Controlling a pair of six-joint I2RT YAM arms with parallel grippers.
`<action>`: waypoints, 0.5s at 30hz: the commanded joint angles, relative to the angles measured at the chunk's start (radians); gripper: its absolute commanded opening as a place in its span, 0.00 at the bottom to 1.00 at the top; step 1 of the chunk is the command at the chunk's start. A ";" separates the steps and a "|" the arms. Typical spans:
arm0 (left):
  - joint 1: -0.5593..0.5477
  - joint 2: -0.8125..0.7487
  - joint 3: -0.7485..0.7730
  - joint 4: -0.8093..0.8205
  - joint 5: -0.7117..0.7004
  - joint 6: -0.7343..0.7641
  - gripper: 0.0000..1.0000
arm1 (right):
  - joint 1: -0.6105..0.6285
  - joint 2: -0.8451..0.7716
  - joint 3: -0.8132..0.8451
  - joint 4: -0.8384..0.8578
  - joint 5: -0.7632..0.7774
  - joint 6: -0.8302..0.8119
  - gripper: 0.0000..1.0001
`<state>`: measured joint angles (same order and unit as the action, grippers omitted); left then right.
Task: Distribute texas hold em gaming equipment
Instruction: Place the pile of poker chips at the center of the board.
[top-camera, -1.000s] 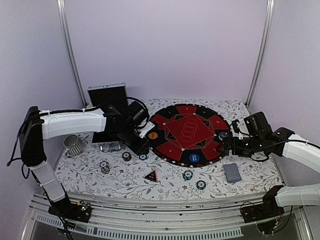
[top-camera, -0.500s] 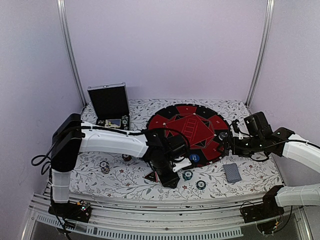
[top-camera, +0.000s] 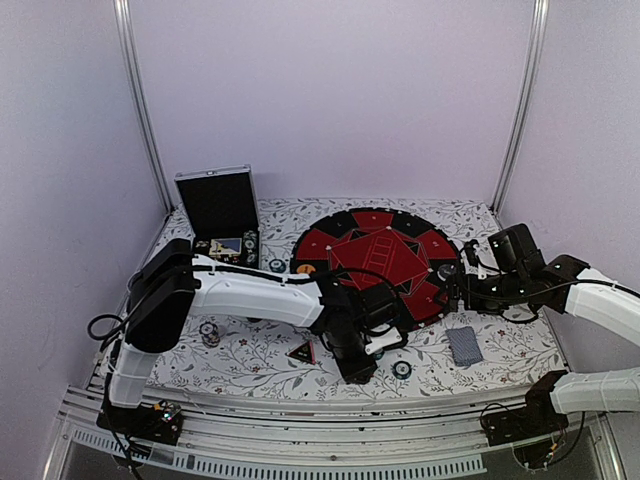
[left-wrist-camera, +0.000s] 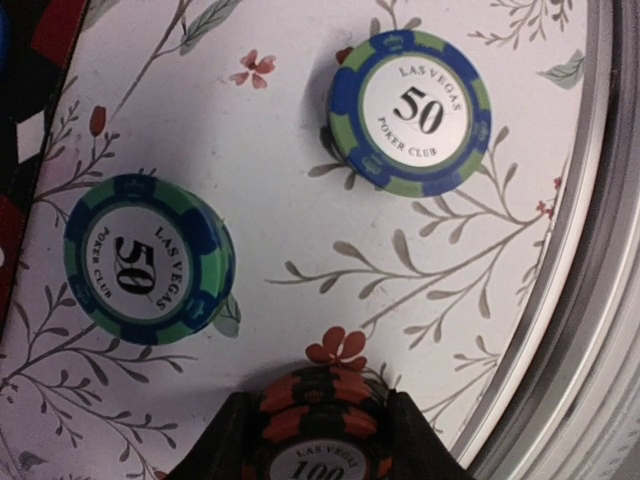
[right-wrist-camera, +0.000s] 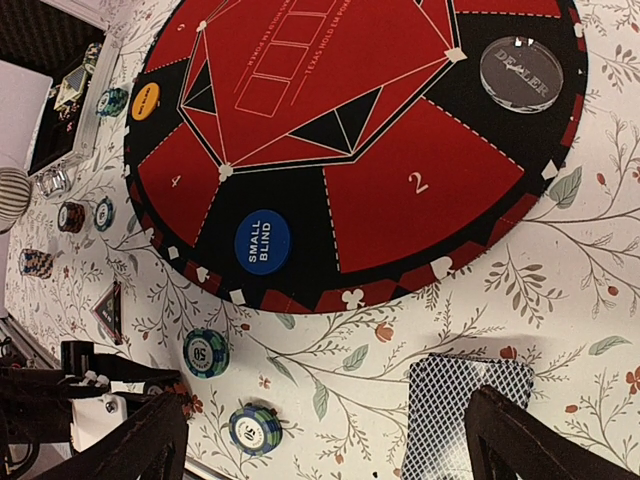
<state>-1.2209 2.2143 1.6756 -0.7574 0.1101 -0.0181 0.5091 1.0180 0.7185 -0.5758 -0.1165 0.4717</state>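
My left gripper (left-wrist-camera: 317, 405) is shut on a small stack of red-and-black "100" chips (left-wrist-camera: 320, 395), held just above the floral cloth near the table's front edge. Two teal "50" chip stacks (left-wrist-camera: 410, 110) (left-wrist-camera: 148, 258) lie just beyond it. In the top view the left gripper (top-camera: 362, 358) is at front centre, beside one teal chip stack (top-camera: 402, 369) and the red-black triangle (top-camera: 302, 351). My right gripper (top-camera: 453, 285) stands open at the mat's right edge, above the grey-blue-backed cards (right-wrist-camera: 468, 400). Blue (right-wrist-camera: 262, 240), orange (right-wrist-camera: 146, 100) and clear dealer (right-wrist-camera: 521, 72) buttons sit on the mat.
The round red-and-black mat (top-camera: 375, 258) fills the middle of the table. The open silver-edged black case (top-camera: 217, 205) stands at the back left, with more chips (top-camera: 209, 333) at the front left. A metal rail (left-wrist-camera: 590, 300) runs along the table's front edge.
The left arm has moved from the mat's front-left edge to the front centre, down by the teal chips. The right arm has not moved.
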 joint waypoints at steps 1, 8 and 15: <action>-0.011 0.035 0.008 -0.022 -0.023 0.012 0.26 | -0.001 -0.007 0.014 -0.007 -0.003 -0.001 0.99; -0.012 0.033 0.013 -0.016 -0.036 0.009 0.53 | -0.001 0.004 0.018 -0.007 -0.007 -0.001 0.99; -0.012 -0.003 0.019 -0.009 -0.030 0.008 0.59 | -0.001 0.004 0.026 -0.010 -0.008 -0.003 0.99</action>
<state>-1.2221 2.2173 1.6821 -0.7605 0.0883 -0.0113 0.5091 1.0183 0.7189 -0.5770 -0.1169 0.4713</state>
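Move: Between the left fingers, at table level, stands the red 100 chip pile. Of the two blue-green 50 piles, one lies about 5 cm ahead and 4 cm right of this hand, the other level with it and some 9 cm right; the black triangle is about 12 cm left and 4 cm ahead. From the right hand the red pile lies roughly 9 cm back, 17 cm left and 12 cm below. Staying low over the near edge of the table, the left hand holds its place, with no more than a few millimetres of drift and no real turn of the wrist, and opens its fingers from about two fifths to three fifths of their range. Both finger pads let go of the red pile's sides, leaving a narrow gap either side; there is no lift yet. ##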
